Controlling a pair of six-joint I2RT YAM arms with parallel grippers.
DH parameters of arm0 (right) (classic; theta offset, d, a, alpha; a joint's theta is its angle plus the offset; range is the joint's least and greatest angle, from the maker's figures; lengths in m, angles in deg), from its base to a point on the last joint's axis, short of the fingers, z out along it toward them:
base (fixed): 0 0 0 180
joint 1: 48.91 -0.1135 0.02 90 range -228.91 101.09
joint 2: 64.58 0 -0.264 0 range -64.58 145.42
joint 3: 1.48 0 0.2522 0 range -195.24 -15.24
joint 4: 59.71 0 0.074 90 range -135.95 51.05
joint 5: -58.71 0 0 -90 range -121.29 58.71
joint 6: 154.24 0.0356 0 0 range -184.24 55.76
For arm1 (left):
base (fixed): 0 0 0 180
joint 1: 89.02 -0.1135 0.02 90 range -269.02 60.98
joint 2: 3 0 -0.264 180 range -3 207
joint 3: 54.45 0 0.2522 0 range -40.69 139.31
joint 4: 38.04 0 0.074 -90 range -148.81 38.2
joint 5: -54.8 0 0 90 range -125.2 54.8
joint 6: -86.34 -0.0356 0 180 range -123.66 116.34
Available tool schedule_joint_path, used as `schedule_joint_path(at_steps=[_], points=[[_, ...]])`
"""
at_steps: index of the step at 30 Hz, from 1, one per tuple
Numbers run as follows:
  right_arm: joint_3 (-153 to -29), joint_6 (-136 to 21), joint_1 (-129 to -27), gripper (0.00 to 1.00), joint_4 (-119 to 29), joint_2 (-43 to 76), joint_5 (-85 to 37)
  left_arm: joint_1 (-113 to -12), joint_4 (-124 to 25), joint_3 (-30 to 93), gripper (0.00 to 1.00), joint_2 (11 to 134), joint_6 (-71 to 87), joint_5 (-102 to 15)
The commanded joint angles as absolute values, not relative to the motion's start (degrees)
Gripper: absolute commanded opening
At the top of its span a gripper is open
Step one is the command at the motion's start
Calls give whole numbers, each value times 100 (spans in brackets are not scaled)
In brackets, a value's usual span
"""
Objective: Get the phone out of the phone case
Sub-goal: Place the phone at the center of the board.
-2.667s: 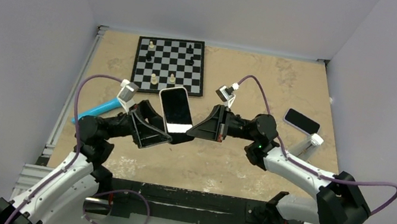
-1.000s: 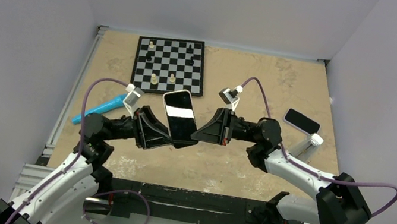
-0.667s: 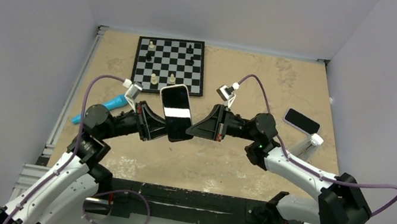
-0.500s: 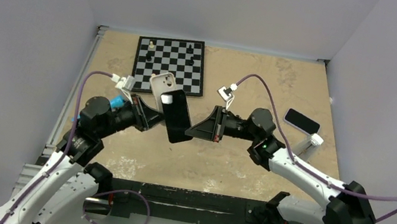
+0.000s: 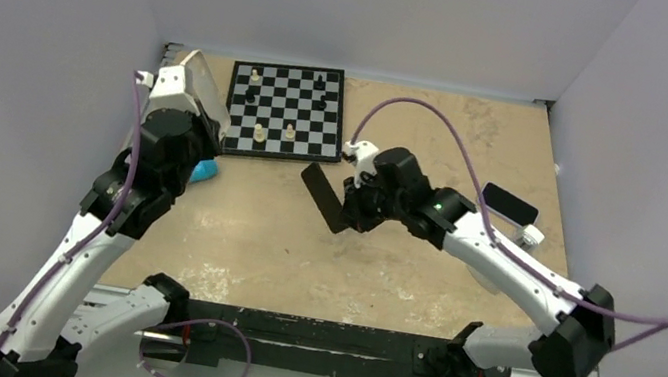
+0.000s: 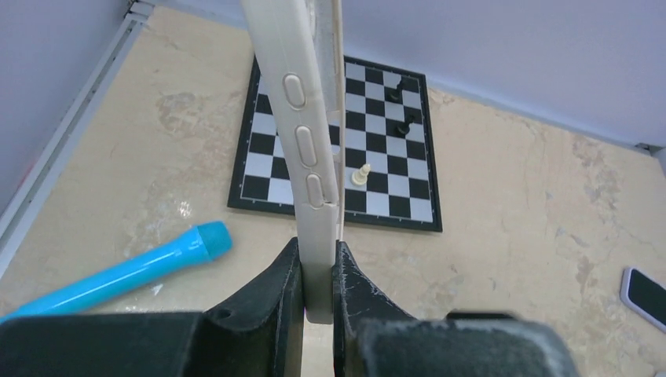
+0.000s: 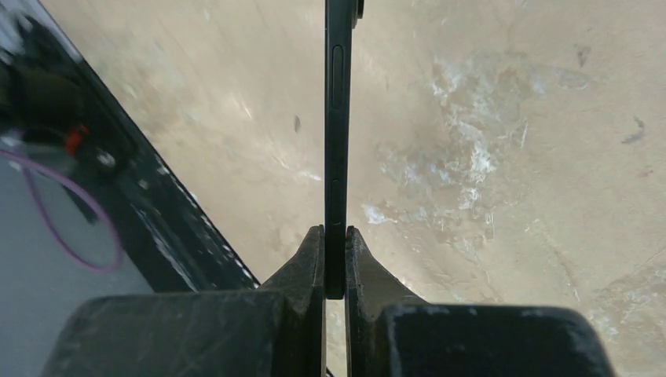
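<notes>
The phone (image 5: 322,197) is a thin black slab, held apart from its case above the middle of the table. My right gripper (image 5: 351,203) is shut on one end of it; the right wrist view shows the phone (image 7: 336,118) edge-on between the closed jaws of that gripper (image 7: 335,251). The phone case (image 5: 194,75) is cream, empty and lifted high at the back left. My left gripper (image 6: 318,267) is shut on the lower end of the phone case (image 6: 294,102), whose side buttons face the camera.
A chessboard (image 5: 286,110) with a few pieces lies at the back of the table. A blue marker (image 5: 204,170) lies left of centre, under the left arm. A second black phone (image 5: 510,204) and a small white object (image 5: 531,235) sit at the right.
The case has come off the phone. My left arm swung up and back left with the cream case; my right gripper carried the bare phone slightly right and turned it.
</notes>
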State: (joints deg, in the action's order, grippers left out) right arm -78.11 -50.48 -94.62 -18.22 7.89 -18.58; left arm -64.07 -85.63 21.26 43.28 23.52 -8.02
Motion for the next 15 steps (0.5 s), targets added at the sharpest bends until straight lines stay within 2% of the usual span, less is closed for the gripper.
schedule_joint_path(at_steps=[1,4,7,15], points=[[-8375,-6613,-10045,0,-800,1563,-2208,-6451,-7977,2684,0,4678,2311,-480],[-8746,-7198,-10257,0,-482,2344,-1704,-6494,-7609,2633,0,4661,2107,-53],[-9174,-7786,-10510,0,-310,3149,-1124,-6662,-7036,2069,0,4270,1749,125],[-10310,-8787,-11007,0,61,4766,105,-6870,-6780,1308,0,3494,1875,94]])
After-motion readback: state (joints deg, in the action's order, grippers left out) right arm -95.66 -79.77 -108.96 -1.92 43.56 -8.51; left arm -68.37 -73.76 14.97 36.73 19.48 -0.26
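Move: The phone is already out of its case, its end held in the right fingers. It is bound for the bare front-middle of the board, about 13 cm left of the right hand, 8 cm back and some 18 cm below. Chessboard's middle: roughly 34 cm ahead and 20 cm left; microphone: about 43 cm left and 10 cm ahead. From the left hand, which holds the case, the bare spot lies around 14 cm back, 13 cm right and 29 cm down. Keeping its shut grip on the phone's end, the right hand sinks about 14 cm towards the bare front-middle of the board while drawing back and carrying left, its wrist swinging mostly counter-clockwise, some 45 degrees, as the fingers tip steeper downward. The left hand keeps the case pinched high up, clear of the phone, edging forward and up at first, then back and about 5 cm left with its fingertips lifting slightly. ##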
